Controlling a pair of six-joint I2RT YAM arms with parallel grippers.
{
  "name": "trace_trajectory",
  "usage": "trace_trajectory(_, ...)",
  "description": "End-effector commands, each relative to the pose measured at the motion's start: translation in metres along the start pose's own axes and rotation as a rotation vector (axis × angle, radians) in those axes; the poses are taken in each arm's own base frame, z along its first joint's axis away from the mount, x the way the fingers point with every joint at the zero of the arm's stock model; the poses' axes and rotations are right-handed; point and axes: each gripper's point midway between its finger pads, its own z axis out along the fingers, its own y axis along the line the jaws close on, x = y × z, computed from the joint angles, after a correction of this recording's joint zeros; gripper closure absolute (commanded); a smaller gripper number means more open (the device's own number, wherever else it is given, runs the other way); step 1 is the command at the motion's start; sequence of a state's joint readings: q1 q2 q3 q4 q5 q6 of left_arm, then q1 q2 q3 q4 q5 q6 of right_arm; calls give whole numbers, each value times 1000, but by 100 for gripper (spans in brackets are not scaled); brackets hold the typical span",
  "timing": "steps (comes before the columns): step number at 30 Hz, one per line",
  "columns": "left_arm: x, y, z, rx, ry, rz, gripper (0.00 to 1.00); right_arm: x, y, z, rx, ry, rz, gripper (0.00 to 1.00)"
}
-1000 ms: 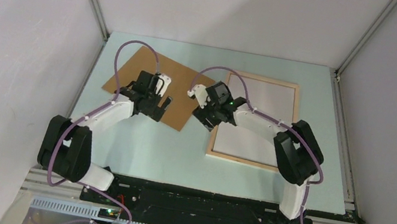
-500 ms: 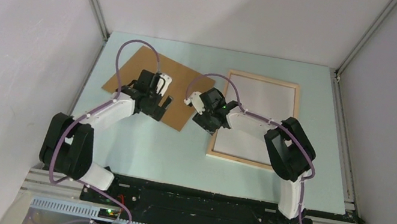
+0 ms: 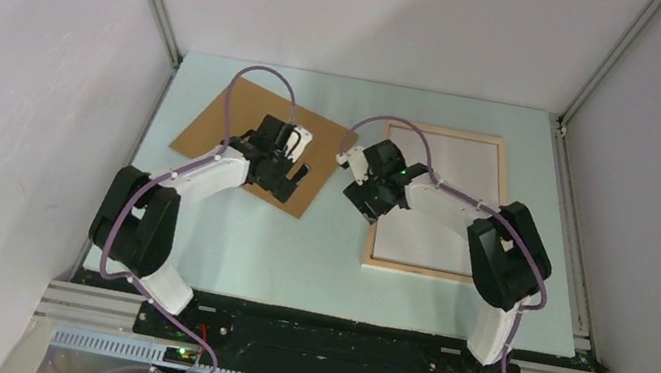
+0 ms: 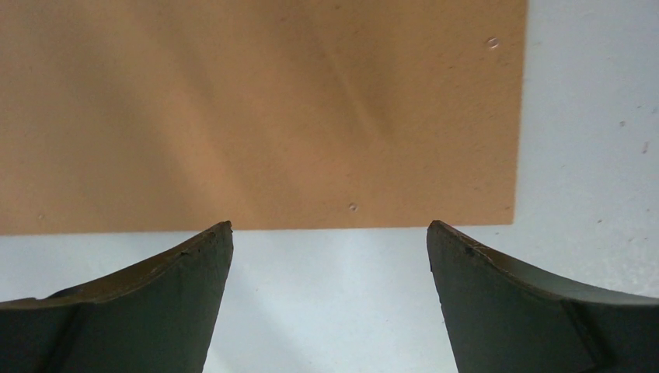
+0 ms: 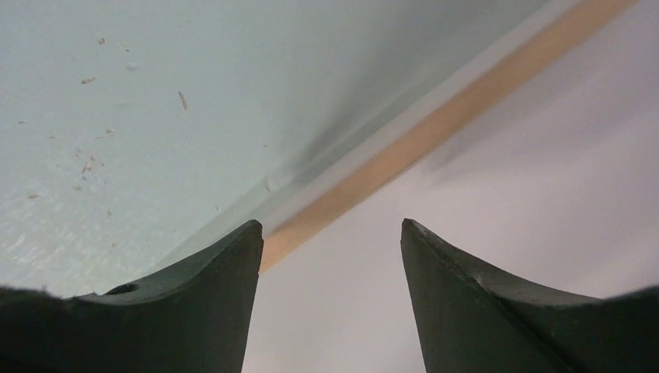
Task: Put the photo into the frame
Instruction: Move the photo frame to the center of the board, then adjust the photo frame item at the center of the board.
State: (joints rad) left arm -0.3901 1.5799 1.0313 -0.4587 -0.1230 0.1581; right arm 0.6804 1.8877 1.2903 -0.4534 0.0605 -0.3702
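The frame (image 3: 445, 132) lies flat at the right of the table, its pale wood rail (image 5: 435, 128) facing up. A plain white sheet (image 3: 449, 181) fills its opening. No picture shows on it, so I cannot tell whether it is the photo. My right gripper (image 3: 373, 208) hangs low over the frame's left rail. In the right wrist view that gripper (image 5: 332, 224) is open, with the rail beside the left fingertip and the white sheet (image 5: 505, 194) under the gap. My left gripper (image 3: 293, 178) is wide open over the near edge of the brown backing board (image 3: 235, 125) and holds nothing (image 4: 330, 225).
The brown board (image 4: 272, 109) lies flat at the back left, its near right corner in the left wrist view. Pale blue table (image 3: 274, 258) lies between board and frame. Aluminium posts and white walls close in the table on three sides.
The frame has slid to the right and turned straighter, with my right gripper moving along at its left rail. My left arm has reached further right along the board's near edge.
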Motion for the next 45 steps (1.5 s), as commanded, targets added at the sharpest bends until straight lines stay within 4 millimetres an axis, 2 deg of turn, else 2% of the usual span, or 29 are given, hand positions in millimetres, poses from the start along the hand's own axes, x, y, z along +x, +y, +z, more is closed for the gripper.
trace_trajectory(1,-31,-18,4,43,-52,27,0,-26,-6,-51,-135,-153,168,29)
trace_trajectory(2,-36,-23,5,49,-56,39,0,-26,-15,-57,-145,-172,226,29)
trace_trajectory(3,-42,-25,9,49,-57,46,0,-32,-14,-68,-190,-210,248,28)
trace_trajectory(4,-45,-30,11,56,-58,55,0,-30,-24,-73,-196,-225,300,28)
trace_trajectory(5,-52,-33,15,61,-60,57,0,-34,-24,-83,-232,-257,316,28)
trace_trajectory(6,-55,-39,17,71,-60,66,0,-33,-34,-90,-228,-275,353,28)
trace_trajectory(7,-61,-43,22,76,-62,63,0,-33,-35,-95,-249,-285,364,28)
trace_trajectory(8,-65,-49,23,84,-64,70,0,-30,-44,-100,-238,-297,387,28)
trace_trajectory(11,-80,-59,34,92,-70,74,0,-21,-58,-106,-230,-307,429,28)
trace_trajectory(12,-80,-63,41,99,-58,73,1,-20,-59,-109,-235,-316,436,28)
trace_trajectory(15,-95,-69,48,119,-71,50,6,-12,-65,-109,-246,-318,480,28)
trace_trajectory(19,-92,-83,60,179,-47,14,13,-5,-67,-108,-256,-317,503,28)
trace_trajectory(23,-77,-101,67,260,1,-8,17,-1,-70,-109,-265,-320,524,28)
trace_trajectory(26,-58,-110,73,310,54,-21,20,1,-71,-109,-271,-321,536,28)
trace_trajectory(30,-35,-121,69,399,113,-32,25,4,-73,-110,-275,-323,549,28)
trace_trajectory(37,6,-139,48,563,214,-1,32,4,-73,-107,-282,-327,553,28)
trace_trajectory(43,42,-151,17,688,287,54,34,-6,-71,-103,-269,-329,522,28)
trace_trajectory(45,55,-149,6,704,322,74,35,-17,-71,-104,-277,-334,504,28)
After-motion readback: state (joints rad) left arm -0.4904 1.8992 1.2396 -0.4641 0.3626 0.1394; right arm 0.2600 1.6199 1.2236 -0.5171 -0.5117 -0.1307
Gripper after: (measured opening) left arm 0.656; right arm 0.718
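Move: The middle of the brown sheet lies some 11 cm ahead of the left hand, 6 cm to its left and 6 cm below; the frame's middle is about 6 cm ahead and 29 cm to the right. The right hand is at the frame's left rail, with the frame's middle about 7 cm ahead, 13 cm right and 3 cm below, and the brown sheet's middle roughly 12 cm ahead and 23 cm left. Left hand swings about 12 cm right, sinks onto the brown sheet, drags it back; right hand lifts away. ##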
